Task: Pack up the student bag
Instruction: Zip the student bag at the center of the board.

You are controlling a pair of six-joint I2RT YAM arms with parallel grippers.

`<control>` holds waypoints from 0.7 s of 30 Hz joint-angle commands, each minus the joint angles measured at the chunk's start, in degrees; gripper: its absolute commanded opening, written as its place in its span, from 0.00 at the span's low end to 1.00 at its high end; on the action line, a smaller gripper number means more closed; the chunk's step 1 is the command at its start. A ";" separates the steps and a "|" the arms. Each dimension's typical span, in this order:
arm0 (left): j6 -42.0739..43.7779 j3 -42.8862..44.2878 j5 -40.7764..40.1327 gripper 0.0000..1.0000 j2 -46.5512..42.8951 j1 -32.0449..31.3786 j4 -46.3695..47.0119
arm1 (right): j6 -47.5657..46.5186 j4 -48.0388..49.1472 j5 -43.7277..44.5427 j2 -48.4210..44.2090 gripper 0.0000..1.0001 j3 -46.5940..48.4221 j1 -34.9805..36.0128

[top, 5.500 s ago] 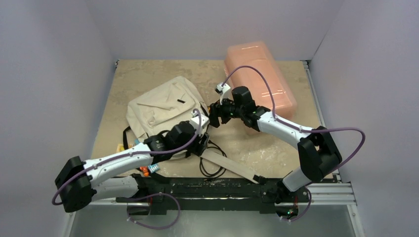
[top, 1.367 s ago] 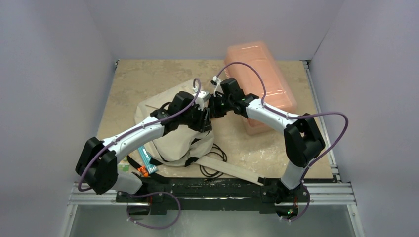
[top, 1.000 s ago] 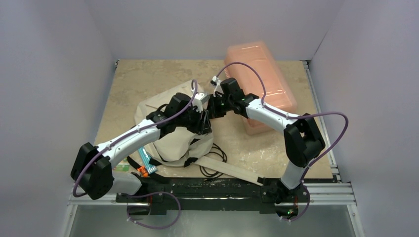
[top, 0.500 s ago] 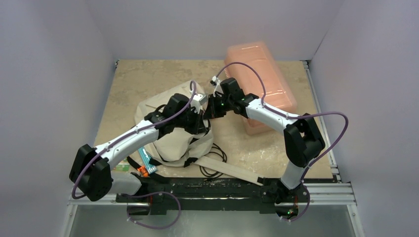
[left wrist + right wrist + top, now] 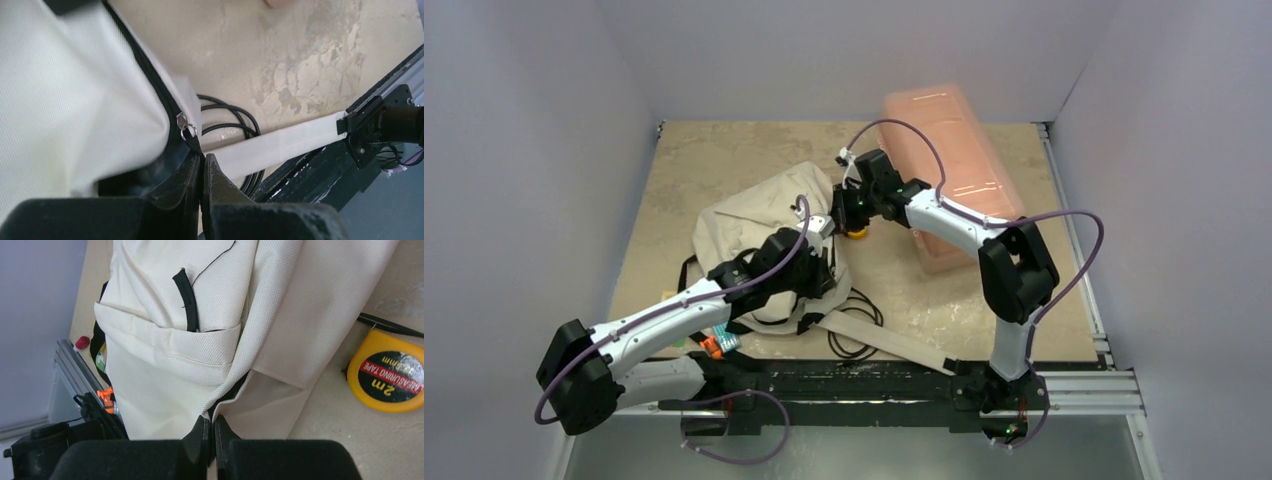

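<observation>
The beige student bag (image 5: pixel 754 215) lies crumpled at the table's middle left, its front pocket (image 5: pixel 165 360) facing the right wrist camera. My left gripper (image 5: pixel 821 262) is at the bag's near right side. In the left wrist view it (image 5: pixel 204 159) is shut on the black zipper pull (image 5: pixel 194 144), whose metal ring hangs off the dark zipper line. My right gripper (image 5: pixel 842 214) is at the bag's right edge. In the right wrist view it (image 5: pixel 210 424) is shut on the bag's fabric edge by the open seam (image 5: pixel 227 392).
A yellow 2 m tape measure (image 5: pixel 856 233) lies just right of the bag, also in the right wrist view (image 5: pixel 387 372). A translucent pink box (image 5: pixel 949 165) stands back right. A black cable (image 5: pixel 854 320) and the bag's beige strap (image 5: pixel 894 345) lie near the front rail. Small orange and teal items (image 5: pixel 717 342) lie front left.
My left gripper has drawn back toward the near edge with the zipper pull. My right gripper shifted slightly left and away, uncovering the tape measure. The bag has flattened.
</observation>
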 commanded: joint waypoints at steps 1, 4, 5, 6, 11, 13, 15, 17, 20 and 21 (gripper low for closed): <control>-8.43 -7.29 3.09 0.00 -4.00 -1.70 -2.79 | -2.23 8.94 4.20 1.91 0.00 9.74 -2.51; -9.19 -10.04 2.13 0.00 -8.11 -1.70 -3.34 | -2.74 8.32 4.67 2.32 0.00 11.17 -2.66; -9.15 -10.34 1.64 0.00 -9.82 -1.75 -3.97 | -2.71 8.51 4.66 2.23 0.00 11.13 -2.94; -9.35 -10.48 1.26 0.00 -10.82 -1.70 -4.83 | -2.77 8.66 4.53 2.22 0.00 11.13 -3.09; -12.68 -13.05 0.27 0.00 -14.96 -1.69 -8.30 | -3.42 8.77 3.25 2.88 0.00 12.53 -4.08; -16.05 -16.35 0.35 0.00 -18.37 -1.63 -4.87 | -5.35 7.05 1.95 4.39 0.00 15.49 -4.69; -15.78 -17.28 0.62 0.00 -20.27 -1.25 0.69 | -10.81 -2.07 4.84 6.82 0.00 21.42 -4.34; -12.94 -12.74 0.90 0.00 -17.26 0.55 0.55 | -10.66 -6.31 10.32 5.68 0.34 20.78 -2.30; -10.34 -7.19 3.14 0.00 -11.21 3.91 2.64 | -4.81 -10.28 16.80 0.72 0.71 15.11 -0.68; -10.18 -6.47 4.36 0.00 -9.50 4.83 4.39 | -2.71 -9.40 16.56 -2.79 0.76 11.52 -0.68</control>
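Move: The left hand holds the zip tab. The unclosed end of the zip on the student bag lies about 9 cm to its left, 3 cm back and 5 cm lower; the coiled cable is some 7 cm to its right, 2 cm back and 9 cm below. The right hand pinches the bag's zip edge right at its fingertips, with the tape measure roughly 5 cm ahead, 4 cm right and 8 cm below. Left hand drags the zip tab 4 cm left and back; right releases the bag, moving 6 cm forward. ##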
